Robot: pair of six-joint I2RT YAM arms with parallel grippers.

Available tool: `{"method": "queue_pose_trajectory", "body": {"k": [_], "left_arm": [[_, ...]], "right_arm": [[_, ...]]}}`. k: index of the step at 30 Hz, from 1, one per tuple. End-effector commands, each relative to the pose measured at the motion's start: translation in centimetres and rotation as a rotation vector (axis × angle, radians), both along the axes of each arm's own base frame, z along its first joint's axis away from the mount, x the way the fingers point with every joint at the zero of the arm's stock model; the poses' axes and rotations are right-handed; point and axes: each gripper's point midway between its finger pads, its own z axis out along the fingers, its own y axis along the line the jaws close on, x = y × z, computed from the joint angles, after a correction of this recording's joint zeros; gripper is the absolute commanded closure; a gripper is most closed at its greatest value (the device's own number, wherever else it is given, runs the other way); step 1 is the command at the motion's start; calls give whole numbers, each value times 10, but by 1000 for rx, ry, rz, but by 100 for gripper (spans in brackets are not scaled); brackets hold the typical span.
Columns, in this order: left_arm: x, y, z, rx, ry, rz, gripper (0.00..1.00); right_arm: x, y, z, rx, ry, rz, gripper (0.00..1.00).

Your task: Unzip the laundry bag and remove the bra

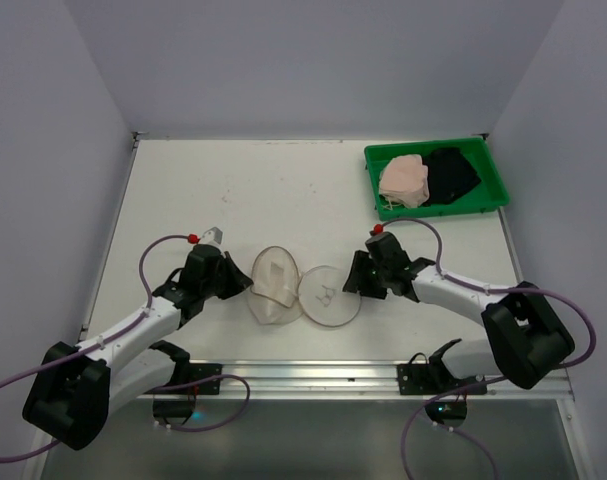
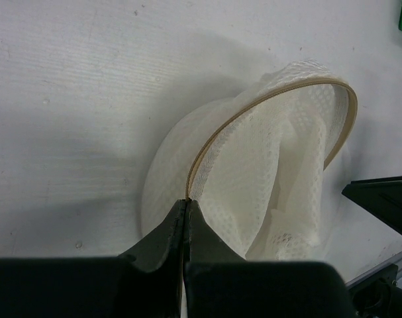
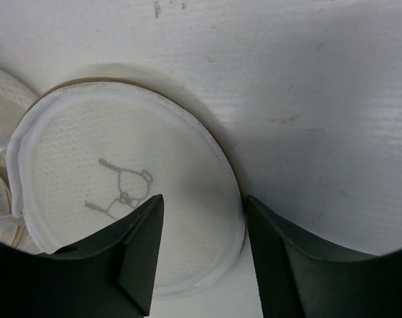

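Note:
The laundry bag [image 1: 273, 285] lies unzipped on the table in two round halves. Its left half [image 2: 267, 165] stands tilted on edge with white mesh folded inside. My left gripper [image 2: 187, 202] is shut on that half's tan rim. The right half [image 3: 88, 146] lies flat, its face showing a grey bra pictogram [image 3: 121, 189]. My right gripper [image 3: 204, 199] is open and straddles that half's right edge, one finger over the face and the other just outside the rim. I cannot tell whether the bra is inside the bag.
A green tray [image 1: 493, 165] at the back right holds a beige garment [image 1: 403, 182] and a black one [image 1: 451, 172]. A metal rail [image 1: 313, 375] runs along the near table edge between the arm bases.

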Motion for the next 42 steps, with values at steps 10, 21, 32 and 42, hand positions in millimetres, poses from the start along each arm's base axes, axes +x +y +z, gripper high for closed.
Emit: {"method": "queue_pose_trajectory", "body": {"k": [10, 21, 32, 42], "left_arm": [[5, 1, 6, -13, -32, 16, 100], [6, -9, 8, -28, -29, -18, 100], [5, -24, 11, -47, -30, -41, 100], [-2, -24, 8, -57, -25, -42, 100]], "right_arm": [[-8, -14, -4, -83, 21, -14, 100], [5, -13, 107, -35, -220, 49, 100], [-3, 45, 178, 148, -261, 214, 100], [-12, 126, 192, 255, -232, 347, 100]]}}
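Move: The round lid of the laundry bag lies flat just beneath the right hand: its middle is about 5 cm to the left and 2 cm back, its right rim between the half-open fingers. The bag's open body is some 16 cm to the left and level with the hand, the pink cloth about 23 cm ahead and 10 cm to the right. From the left hand, which holds the bag's rim, the lid is roughly 16 cm right, 2 cm back and a little below. The right fingers shut on the lid's right rim and pinch it, then carry it almost straight up about 17 cm before swinging some 11 cm left towards the bag body, the wrist tilting up about 15 degrees and then turning counter-clockwise. The left hand keeps its pinch on the bag's rim and, late on, eases a couple of centimetres right. ##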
